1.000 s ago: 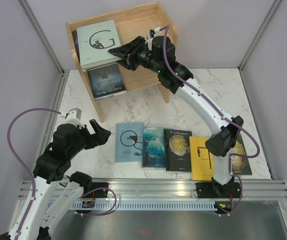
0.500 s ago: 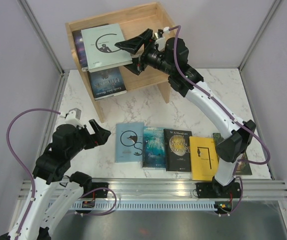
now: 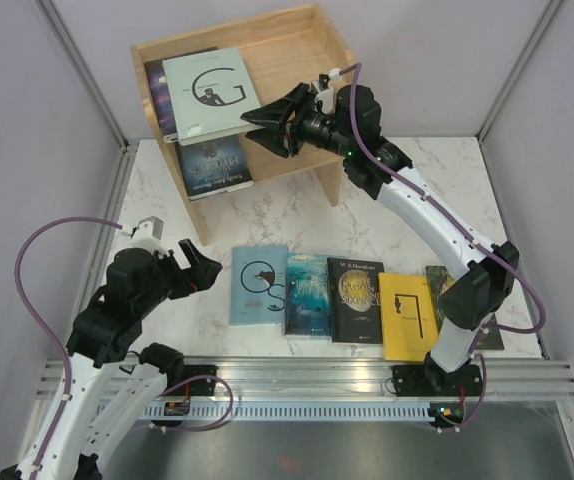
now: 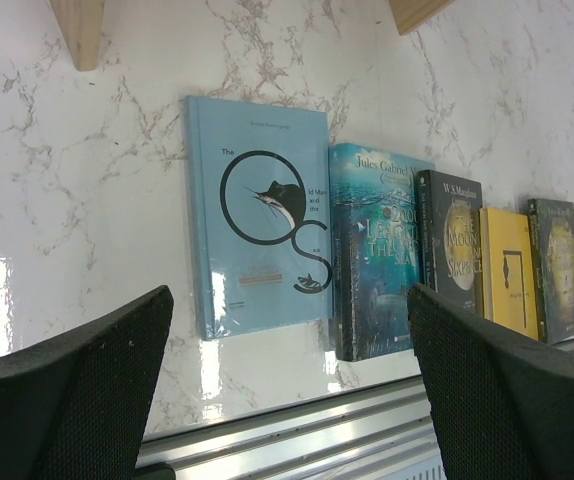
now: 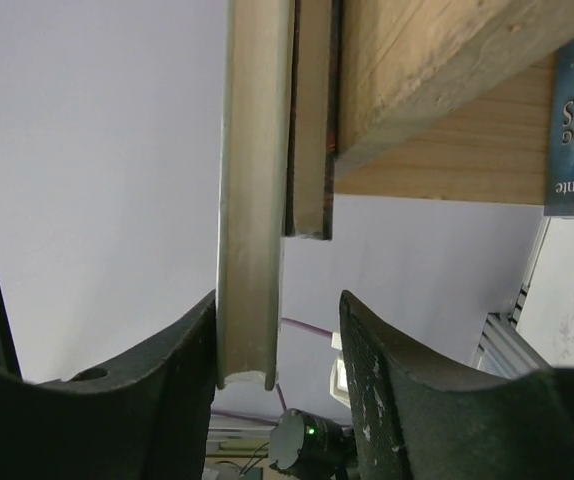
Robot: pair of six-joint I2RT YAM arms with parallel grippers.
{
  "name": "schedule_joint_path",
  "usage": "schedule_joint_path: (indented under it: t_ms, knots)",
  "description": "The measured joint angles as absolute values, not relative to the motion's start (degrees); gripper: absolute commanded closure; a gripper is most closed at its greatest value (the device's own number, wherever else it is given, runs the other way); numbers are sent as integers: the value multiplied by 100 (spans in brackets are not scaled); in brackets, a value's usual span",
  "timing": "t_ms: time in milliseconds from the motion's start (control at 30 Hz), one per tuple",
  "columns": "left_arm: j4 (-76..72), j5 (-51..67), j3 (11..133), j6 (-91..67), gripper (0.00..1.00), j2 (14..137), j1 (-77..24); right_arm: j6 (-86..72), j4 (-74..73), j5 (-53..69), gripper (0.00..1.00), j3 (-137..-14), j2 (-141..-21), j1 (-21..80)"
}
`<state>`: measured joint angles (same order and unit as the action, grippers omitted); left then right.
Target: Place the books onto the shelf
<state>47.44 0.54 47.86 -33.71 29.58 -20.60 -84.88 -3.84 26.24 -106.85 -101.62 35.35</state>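
Observation:
The wooden shelf point(image 3: 289, 42) stands at the back of the table. A white "G" book point(image 3: 212, 92) lies on its top tier over a dark book point(image 3: 157, 85), and a dark blue book point(image 3: 214, 165) sits on the lower tier. My right gripper point(image 3: 259, 128) is open at the G book's right edge. In the right wrist view that pale edge point(image 5: 252, 200) runs between the fingers of the right gripper point(image 5: 279, 300), against the left one and apart from the right one. My left gripper point(image 3: 192, 268) hangs open and empty left of the pale blue book point(image 3: 259, 284).
A row of books lies on the marble near the front: pale blue, teal point(image 3: 307, 294), black point(image 3: 355, 299), yellow point(image 3: 404, 315), and a green-gold one point(image 3: 485, 322) mostly behind the right arm. A metal rail point(image 3: 307, 378) runs along the near edge. Grey walls close both sides.
The right gripper opened wider at the G book and moved a little to the right. The left arm has not moved.

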Motion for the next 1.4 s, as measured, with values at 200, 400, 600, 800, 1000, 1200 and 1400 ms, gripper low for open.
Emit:
schedule_joint_path:
  t_ms: [200,400,600,800,1000,1200,1400]
  knots:
    - [4744,51,4779,-3371,0,2965,-2060,-8479,-379,2689,48,-10630,-9950,3439]
    - [4744,51,4772,-3371,0,2976,-2060,-8466,-388,2720,53,-10626,-9800,3395]
    - [4744,51,4770,-3371,0,2989,-2060,-8466,-434,2735,58,-10608,-9800,3389]
    - [4744,49,4770,-3371,0,2991,-2060,-8471,-429,2753,71,-10606,-9824,3380]
    - [4744,49,4770,-3371,0,2991,-2060,-8536,-349,2825,74,-10650,-10020,3358]
    - [4744,49,4770,-3371,0,2991,-2060,-8615,-274,2860,77,-11048,-10394,3358]
    - [4744,49,4770,-3371,0,2989,-2060,-8680,-207,2862,79,-11360,-10698,3378]
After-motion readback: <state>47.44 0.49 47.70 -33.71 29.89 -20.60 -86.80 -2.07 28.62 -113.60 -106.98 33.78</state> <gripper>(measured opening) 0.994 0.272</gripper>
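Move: The grey-green G book lies on the shelf's upper tier, its middle about 8 cm to the right hand's left, 6 cm ahead and 1 cm above. The purple book under it lies roughly 12 cm left of the hand, 6 cm ahead, 2 cm below; the dark blue book on the lower tier is some 9 cm left, 5 cm ahead, 20 cm down. From the left hand the G book is about 25 cm ahead, 4 cm right, 22 cm up. Right hand eases right and up, pinches the G book's near right edge, then pushes about 4 cm forward-left. ##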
